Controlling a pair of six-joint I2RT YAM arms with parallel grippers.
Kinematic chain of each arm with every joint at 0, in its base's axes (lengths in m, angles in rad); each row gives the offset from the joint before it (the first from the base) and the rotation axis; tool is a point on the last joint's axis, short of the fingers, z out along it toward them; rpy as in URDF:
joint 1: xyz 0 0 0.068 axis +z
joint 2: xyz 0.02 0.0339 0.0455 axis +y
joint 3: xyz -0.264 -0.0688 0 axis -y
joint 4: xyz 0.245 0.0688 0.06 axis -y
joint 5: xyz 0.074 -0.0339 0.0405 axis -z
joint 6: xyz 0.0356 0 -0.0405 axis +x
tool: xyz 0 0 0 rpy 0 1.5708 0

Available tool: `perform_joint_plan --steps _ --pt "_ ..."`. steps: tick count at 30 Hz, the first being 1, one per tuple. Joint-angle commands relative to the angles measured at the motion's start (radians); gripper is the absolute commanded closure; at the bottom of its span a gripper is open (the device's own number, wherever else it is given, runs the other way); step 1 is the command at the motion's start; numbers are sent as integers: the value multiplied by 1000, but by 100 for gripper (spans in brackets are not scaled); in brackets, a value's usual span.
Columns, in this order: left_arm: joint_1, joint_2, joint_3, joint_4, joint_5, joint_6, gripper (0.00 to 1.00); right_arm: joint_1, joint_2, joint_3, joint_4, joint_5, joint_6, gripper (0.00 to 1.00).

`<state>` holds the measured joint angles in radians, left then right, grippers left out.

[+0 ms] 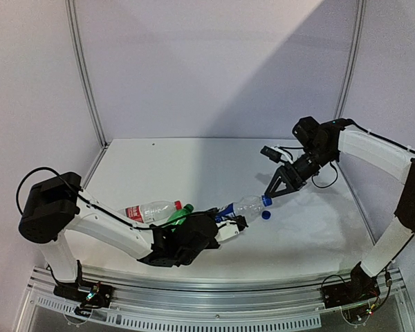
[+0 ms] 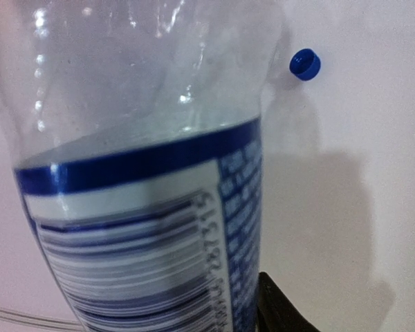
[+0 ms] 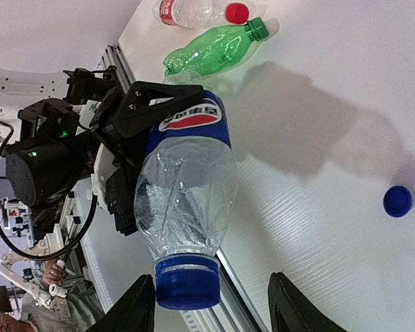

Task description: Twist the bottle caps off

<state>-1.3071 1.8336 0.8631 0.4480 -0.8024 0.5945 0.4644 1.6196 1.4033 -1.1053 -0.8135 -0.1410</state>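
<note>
My left gripper (image 1: pixel 225 225) is shut on the Pepsi bottle (image 1: pixel 242 207), holding its labelled body (image 2: pixel 138 173) off the table with the neck pointing at the right arm. One black finger (image 2: pixel 280 311) shows beside the label. A blue cap (image 3: pixel 187 282) sits on the bottle's neck. My right gripper (image 3: pixel 214 308) is open, its jaws either side of this cap: one is close against it, the other well apart. A loose blue cap (image 3: pixel 398 201) lies on the table just under the bottle's neck (image 1: pixel 265 215).
A green bottle (image 3: pixel 214 52) with a green cap (image 3: pixel 257 28) and a clear red-labelled bottle (image 3: pixel 187 10) with a red cap (image 3: pixel 236 12) lie side by side on the white table (image 1: pixel 194 166), left of the left gripper. The near metal rail (image 1: pixel 214 287) runs along the front.
</note>
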Motion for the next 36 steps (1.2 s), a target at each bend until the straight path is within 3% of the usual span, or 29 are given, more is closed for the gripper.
perform_joint_plan --steps 1,6,13,24,27,31,36 --pt "-14 -5 18 27 -18 -6 55 0 35 31 -68 -121 -51 43" --pt "-14 -4 17 31 -21 -3 55 -1 43 19 -84 -118 -77 46" --pt "-12 1 20 32 -23 -2 55 0 46 13 -100 -139 -98 59" --pt "-12 0 19 32 -20 -2 55 1 76 30 -85 -143 -92 59" --pt "-12 -2 17 32 -20 -2 55 1 84 37 -91 -144 -99 68" --pt "-9 -3 16 25 -7 -9 55 1 80 53 -115 -123 -197 85" --pt "2 -24 11 -49 112 -65 54 27 0 37 -27 122 -457 91"
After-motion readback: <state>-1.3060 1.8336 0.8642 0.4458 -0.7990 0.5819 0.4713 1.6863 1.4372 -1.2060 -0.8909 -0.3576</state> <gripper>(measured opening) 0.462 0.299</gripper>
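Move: The blue cap on the bottle held up by the left hand is almost between the right hand's open fingers: about 2 cm back, 1 cm left and 1 cm lower than their midpoint. The loose cap lies on the table roughly 10 cm ahead of the right hand, 1 cm to its right and 19 cm down; the green bottle lies some 30 cm left, 6 cm ahead and 17 cm down. From the left hand, the held bottle's cap is about 12 cm right, level fore-and-aft and 8 cm up. The right hand eases back about 2 cm, with only a slight shift left and a tilt of some 5 degrees, to centre its fingers across the blue cap, then holds there while they close in two steps to about half their starting gap and pinch the cap from both sides, the wrist starting to swing a little counter-clockwise at the very end. The left hand stays put and keeps its grip on the bottle body, holding it slanted with the capped end up towards the right hand. ##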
